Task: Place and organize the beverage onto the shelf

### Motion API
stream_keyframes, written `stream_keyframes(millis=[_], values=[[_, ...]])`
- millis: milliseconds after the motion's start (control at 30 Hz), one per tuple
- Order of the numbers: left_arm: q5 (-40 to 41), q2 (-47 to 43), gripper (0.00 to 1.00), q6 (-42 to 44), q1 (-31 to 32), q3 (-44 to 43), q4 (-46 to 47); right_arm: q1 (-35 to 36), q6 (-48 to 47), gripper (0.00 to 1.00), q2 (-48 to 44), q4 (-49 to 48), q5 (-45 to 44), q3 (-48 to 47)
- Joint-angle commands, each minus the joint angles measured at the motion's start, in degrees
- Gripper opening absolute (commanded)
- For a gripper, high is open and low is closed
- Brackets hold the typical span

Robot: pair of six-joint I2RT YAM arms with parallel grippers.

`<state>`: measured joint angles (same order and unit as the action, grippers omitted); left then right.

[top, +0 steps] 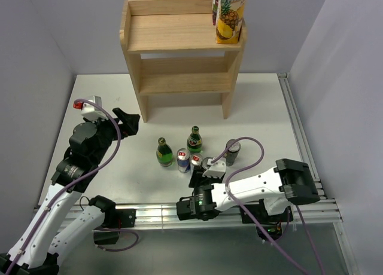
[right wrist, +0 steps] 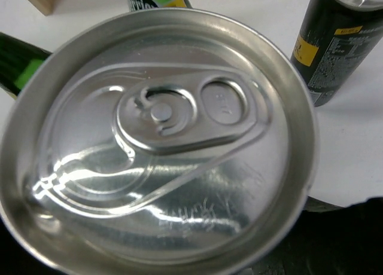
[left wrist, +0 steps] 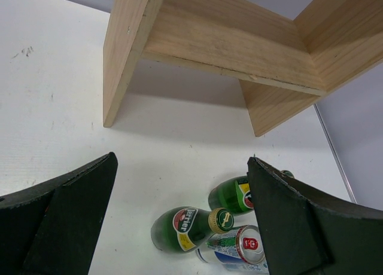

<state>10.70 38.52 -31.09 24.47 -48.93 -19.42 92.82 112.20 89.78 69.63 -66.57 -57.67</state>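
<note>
The wooden shelf (top: 179,54) stands at the back of the table and also shows in the left wrist view (left wrist: 209,42). The drinks stand in a cluster in front of it: two green bottles (top: 164,152) (top: 194,140), two blue-and-silver cans (top: 184,160) (top: 195,161) and two black cans (top: 232,150). My right gripper (top: 202,172) is down over the second black can (top: 207,163), whose silver lid (right wrist: 161,143) fills the right wrist view; its fingers are hidden. My left gripper (top: 128,121) is open and empty, left of the cluster, with both bottles (left wrist: 185,227) (left wrist: 230,194) in its view.
A pineapple juice carton (top: 230,15) stands on the shelf's top tier at the right, with a darker carton (top: 215,5) behind it. Metal rails run along the table's right edge (top: 296,137) and near edge (top: 155,212). Grey walls close in on both sides.
</note>
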Motion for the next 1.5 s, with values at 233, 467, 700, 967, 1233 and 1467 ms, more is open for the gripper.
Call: stream_keyframes(millis=[233, 467, 700, 967, 1233, 1467], values=[[-0.33, -1.43, 0.97, 0.59, 0.23, -0.2, 1.67, -0.53, -5.84, 0.0, -3.74, 13.17, -11.55, -14.36], [0.11, -2.31, 0.97, 0.51, 0.23, -0.12, 1.49, -3.08, -40.59, 0.0, 7.13, 12.73, -26.41, -42.75], [0.38, -2.49, 0.97, 0.51, 0.14, -0.29, 1.23, -9.05, -74.04, 0.0, 23.33, 13.08, -33.36, -76.15], [0.29, -2.14, 0.96, 0.42, 0.23, -0.47, 0.96, -20.03, -115.33, 0.0, -0.06, -39.35, 1.76, -52.94], [1.08, -2.05, 0.96, 0.42, 0.23, -0.29, 0.88, -26.81, -120.2, 0.0, -1.11, -49.06, 15.84, -56.66], [1.43, -1.96, 0.97, 0.59, 0.23, -0.29, 0.96, -31.89, -121.43, 0.0, 12.68, -47.31, 20.68, -79.4]])
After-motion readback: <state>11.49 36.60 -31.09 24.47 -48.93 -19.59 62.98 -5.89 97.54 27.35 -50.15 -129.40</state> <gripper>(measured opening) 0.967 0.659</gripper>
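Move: The can already held by the right hand is bound for the bare part of the top shelf, roughly 42 cm ahead, 10 cm left and 33 cm above. The pineapple carton up there stands about 40 cm ahead and 9 cm right of the hand. By the hand's starting place, the silver can is some 5 cm ahead and 3 cm left, with a green bottle 15 cm ahead and 3 cm left. From the left hand, the shelf spot is about 31 cm ahead, 13 cm right and 14 cm higher. Upward first and swinging left, the right hand carries the can clear of the drinks. It then runs forward, nearly level, curving back right, and climbs again towards the top shelf, ending about 40 cm higher and 18 cm farther out. The fingers keep their grip while the wrist tips them up some 25 degrees and turns a little counter-clockwise. ##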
